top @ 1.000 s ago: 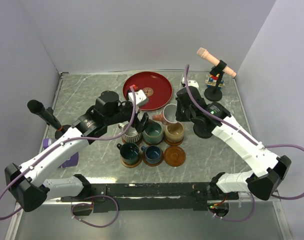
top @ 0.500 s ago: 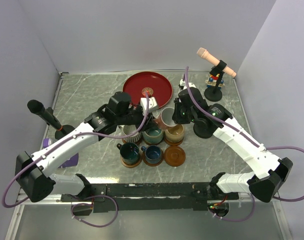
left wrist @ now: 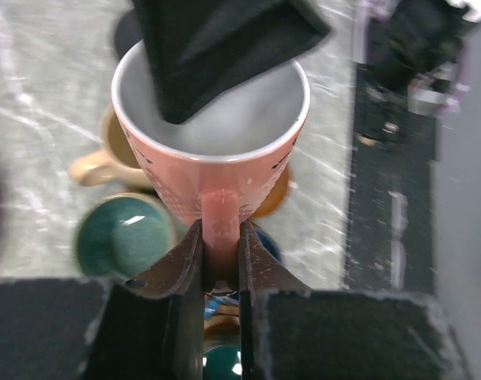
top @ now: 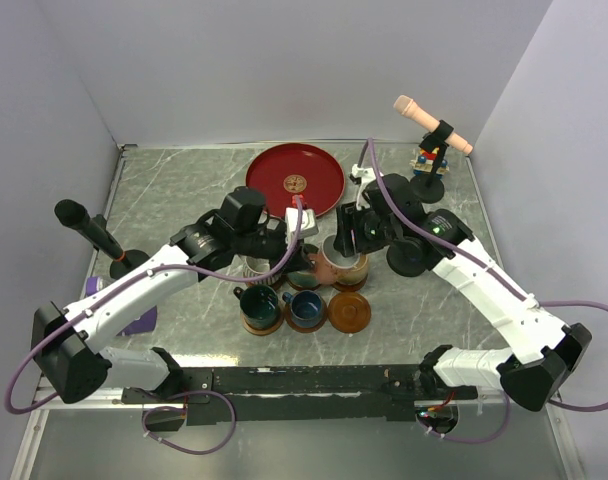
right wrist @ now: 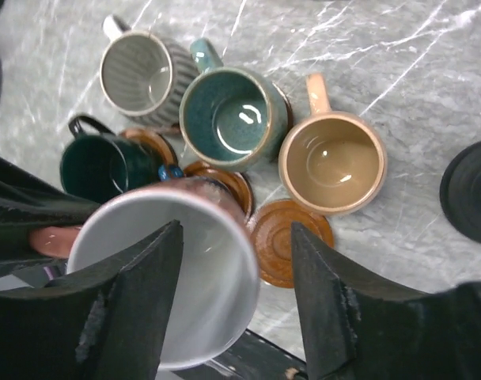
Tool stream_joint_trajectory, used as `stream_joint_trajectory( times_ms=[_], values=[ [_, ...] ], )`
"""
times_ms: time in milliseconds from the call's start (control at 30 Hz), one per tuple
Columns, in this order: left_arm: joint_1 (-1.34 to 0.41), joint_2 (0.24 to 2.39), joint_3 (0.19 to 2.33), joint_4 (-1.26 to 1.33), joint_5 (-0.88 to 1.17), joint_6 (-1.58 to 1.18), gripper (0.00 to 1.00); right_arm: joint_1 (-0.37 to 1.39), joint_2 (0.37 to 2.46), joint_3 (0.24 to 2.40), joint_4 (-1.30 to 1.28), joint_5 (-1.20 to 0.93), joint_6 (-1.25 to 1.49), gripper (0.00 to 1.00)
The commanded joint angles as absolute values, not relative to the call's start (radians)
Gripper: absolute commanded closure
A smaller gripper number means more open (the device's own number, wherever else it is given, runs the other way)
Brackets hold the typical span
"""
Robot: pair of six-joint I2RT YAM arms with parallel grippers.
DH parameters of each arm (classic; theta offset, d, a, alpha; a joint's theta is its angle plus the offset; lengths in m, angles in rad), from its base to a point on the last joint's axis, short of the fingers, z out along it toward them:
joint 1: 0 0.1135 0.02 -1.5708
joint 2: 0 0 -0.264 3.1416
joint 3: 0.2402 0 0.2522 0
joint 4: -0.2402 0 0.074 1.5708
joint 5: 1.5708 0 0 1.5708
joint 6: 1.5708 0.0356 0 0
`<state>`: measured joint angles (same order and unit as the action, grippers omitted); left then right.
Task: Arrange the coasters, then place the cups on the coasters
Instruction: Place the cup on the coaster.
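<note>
The terracotta-pink cup point(left wrist: 213, 119) with a white interior hangs above the group of cups. My left gripper point(left wrist: 219, 237) is shut on its handle. My right gripper point(right wrist: 234, 229) is open, one finger inside the cup point(right wrist: 169, 277) and the other outside its rim. Below stand the grey ribbed cup point(right wrist: 138, 75), teal cup point(right wrist: 232, 115), beige cup point(right wrist: 331, 162) and dark green cup point(right wrist: 102, 166). The dark blue cup point(top: 304, 305) sits on a coaster. One ringed brown coaster point(right wrist: 288, 237) lies bare in front of the beige cup.
A glossy red plate point(top: 319, 170) lies at the back. A peach microphone on a black stand point(top: 431, 140) is at the back right, and a black microphone point(top: 84, 225) at the left. A black round base point(right wrist: 470, 190) sits right of the beige cup.
My left gripper came in and shut on the pink cup's handle. My right gripper opened off its rim. The cup has moved forward over the other cups.
</note>
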<state>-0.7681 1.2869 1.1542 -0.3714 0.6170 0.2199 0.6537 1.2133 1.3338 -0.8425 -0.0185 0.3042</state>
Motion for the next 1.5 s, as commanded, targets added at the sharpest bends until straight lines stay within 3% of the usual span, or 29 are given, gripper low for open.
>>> stream_joint_trajectory(
  times_ms=[0,167,433,500,633,667,700,733,767,800,1067,1233,1467],
  values=[
    [-0.769,1.264,1.242,-0.356,0.814,0.230,0.99,0.627,1.186,1.319,-0.877,-0.127,0.178,0.36],
    [-0.769,1.249,1.244,-0.367,0.854,0.238,0.99,0.615,1.160,1.282,-0.856,-0.251,0.143,0.37],
    [-0.770,1.264,1.259,-0.391,0.870,0.247,0.99,0.617,1.138,1.256,-0.819,-0.302,0.146,0.54],
    [-0.769,1.264,1.256,-0.390,0.871,0.245,0.99,0.617,1.120,1.243,-0.805,-0.308,0.144,0.62],
    [-0.769,1.269,1.253,-0.382,0.856,0.238,0.99,0.617,1.089,1.224,-0.793,-0.296,0.146,1.00],
    [-0.769,1.270,1.253,-0.374,0.836,0.224,0.99,0.617,1.078,1.220,-0.795,-0.282,0.150,1.00],
    [-0.769,1.272,1.256,-0.368,0.809,0.210,0.81,0.617,1.069,1.213,-0.795,-0.264,0.156,1.00],
    [-0.767,1.270,1.256,-0.368,0.781,0.201,0.50,0.617,1.057,1.206,-0.795,-0.244,0.166,1.00],
    [-0.769,1.264,1.258,-0.368,0.750,0.198,0.28,0.617,1.036,1.200,-0.795,-0.207,0.176,1.00],
    [-0.769,1.255,1.255,-0.365,0.724,0.192,0.20,0.617,1.020,1.192,-0.798,-0.163,0.195,1.00],
    [-0.655,1.143,1.227,-0.306,0.673,0.149,0.02,0.623,0.959,1.114,-0.914,0.277,0.394,1.00],
    [-0.487,1.104,1.172,-0.157,0.510,0.008,0.01,0.689,0.939,1.016,-0.894,0.342,0.498,1.00],
    [-0.399,1.100,1.135,-0.094,0.403,-0.106,0.00,0.802,0.953,0.928,-0.851,0.379,0.597,1.00]
  ],
)
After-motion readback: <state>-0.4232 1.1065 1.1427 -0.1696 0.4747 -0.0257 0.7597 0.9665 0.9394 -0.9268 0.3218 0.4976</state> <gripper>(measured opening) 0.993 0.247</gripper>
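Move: The right hand's part-open fingers straddle the rim of the pink cup, whose middle is about 4 cm to their left, 2 cm back and 3 cm lower. The free coaster lies some 21 cm below that hand, about 2 cm right and 1 cm back; the beige cup stands about 8 cm ahead and 1 cm right, the blue cup 8 cm left and 1 cm back, both roughly 17 cm down. The left hand grips the handle, the pink cup's middle about 5 cm to its right, level with it. While the left hand keeps hold of the handle and draws the pink cup some 3 cm back, the right hand follows back, turning counter-clockwise, and pinches the cup's wall at the rim, one finger inside and one outside. The left then opens, comes free and withdraws forward, left and up, as the right carries the cup about 9 cm right, turning some 30 degrees clockwise, then mostly down about 7 cm towards the free coaster's level. ##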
